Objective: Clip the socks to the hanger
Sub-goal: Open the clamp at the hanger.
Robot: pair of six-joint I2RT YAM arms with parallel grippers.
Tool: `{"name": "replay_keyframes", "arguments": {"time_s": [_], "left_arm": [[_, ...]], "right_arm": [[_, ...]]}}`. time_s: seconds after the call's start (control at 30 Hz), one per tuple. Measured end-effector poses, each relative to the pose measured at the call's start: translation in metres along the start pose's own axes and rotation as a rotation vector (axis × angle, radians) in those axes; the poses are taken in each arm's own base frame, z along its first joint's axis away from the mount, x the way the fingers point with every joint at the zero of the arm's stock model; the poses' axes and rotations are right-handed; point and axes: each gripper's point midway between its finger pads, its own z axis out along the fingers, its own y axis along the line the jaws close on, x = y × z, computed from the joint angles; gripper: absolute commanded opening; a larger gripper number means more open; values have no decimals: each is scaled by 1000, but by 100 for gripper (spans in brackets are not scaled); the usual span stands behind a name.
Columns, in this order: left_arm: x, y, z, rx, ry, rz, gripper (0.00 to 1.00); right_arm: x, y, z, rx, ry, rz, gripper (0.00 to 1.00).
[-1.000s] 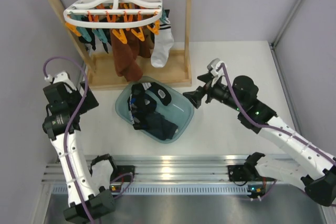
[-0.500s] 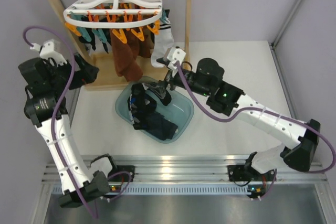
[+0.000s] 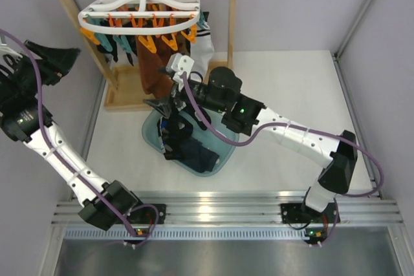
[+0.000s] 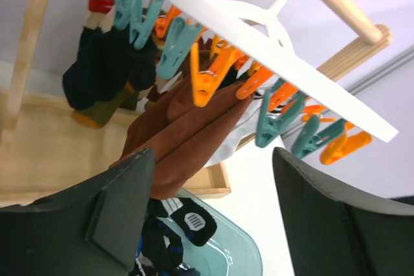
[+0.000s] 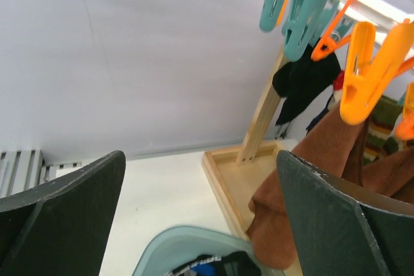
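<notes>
The dark socks (image 3: pixel 184 141) lie heaped in a teal bin (image 3: pixel 223 135); the left wrist view shows them low down (image 4: pixel 189 222). The white hanger (image 3: pixel 139 6) hangs from the wooden rack with orange and teal clips (image 4: pixel 202 81). Raised at the far left, level with the hanger, my left gripper (image 3: pixel 65 63) is open and holds nothing (image 4: pixel 213 159). My right gripper (image 3: pixel 163 105) hovers over the bin's far left rim, below the hanger, also open and holding nothing (image 5: pixel 200 159). A few dark socks (image 3: pixel 119 46) hang clipped at the hanger's left.
Large brown socks (image 3: pixel 155 72) and a white striped sock (image 3: pixel 199 56) hang from the hanger, just beside my right gripper. The rack's wooden base tray (image 5: pixel 239 179) and post (image 3: pixel 77 24) stand behind the bin. Walls close in left and right.
My left arm has swung up and to the left, to the hanger's height. My right arm has reached left across the bin to its far left rim, under the hanger.
</notes>
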Motion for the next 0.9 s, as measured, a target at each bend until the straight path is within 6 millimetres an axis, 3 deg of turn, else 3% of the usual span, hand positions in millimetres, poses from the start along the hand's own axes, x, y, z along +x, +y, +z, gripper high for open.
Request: {"name": "replay_keyframes", "arguments": {"time_s": [0.2,0.4,0.63,0.9], "left_arm": [[-17,-27,-2,88,-51,93,60],[-22,-50,-9,136,-102,191,51],[-21,-42,2,161,-82,171,42],[-6,-39,28,219,-15,113,41]], "right_arm": [[-8,-8,26,29,-85,7,88],[-20,-21,67,81,-234,9,73],[-18,-27,98,132,-355,-27,65],[-20,-24,103,165,-412,-61,55]]}}
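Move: Left of the hanger, the left hand has the near rim's outer teal clamp some 7 cm ahead, 7 cm to its right and about 5 cm higher, with the left-end orange clamp about 3 cm left of that teal clamp and 1 cm farther out. From the right hand the outer teal clamp is roughly 9 cm ahead, 12 cm left and 8 cm up; a second teal clamp hangs 5 cm right of it and 1 cm nearer; the brown sock is about 6 cm ahead, 1 cm left and 3 cm lower. Sweeping left about 9 cm, with some 5 cm forward and 4 cm up, the right hand closes in on the outer teal clamp, tipping its fingers up some 25 degrees and narrowing them to half open. The left hand rises and draws back and right a little, then reaches forward and right while sinking slightly towards the same clamp, tilting up, swinging right and narrowing its fingers to under half. ##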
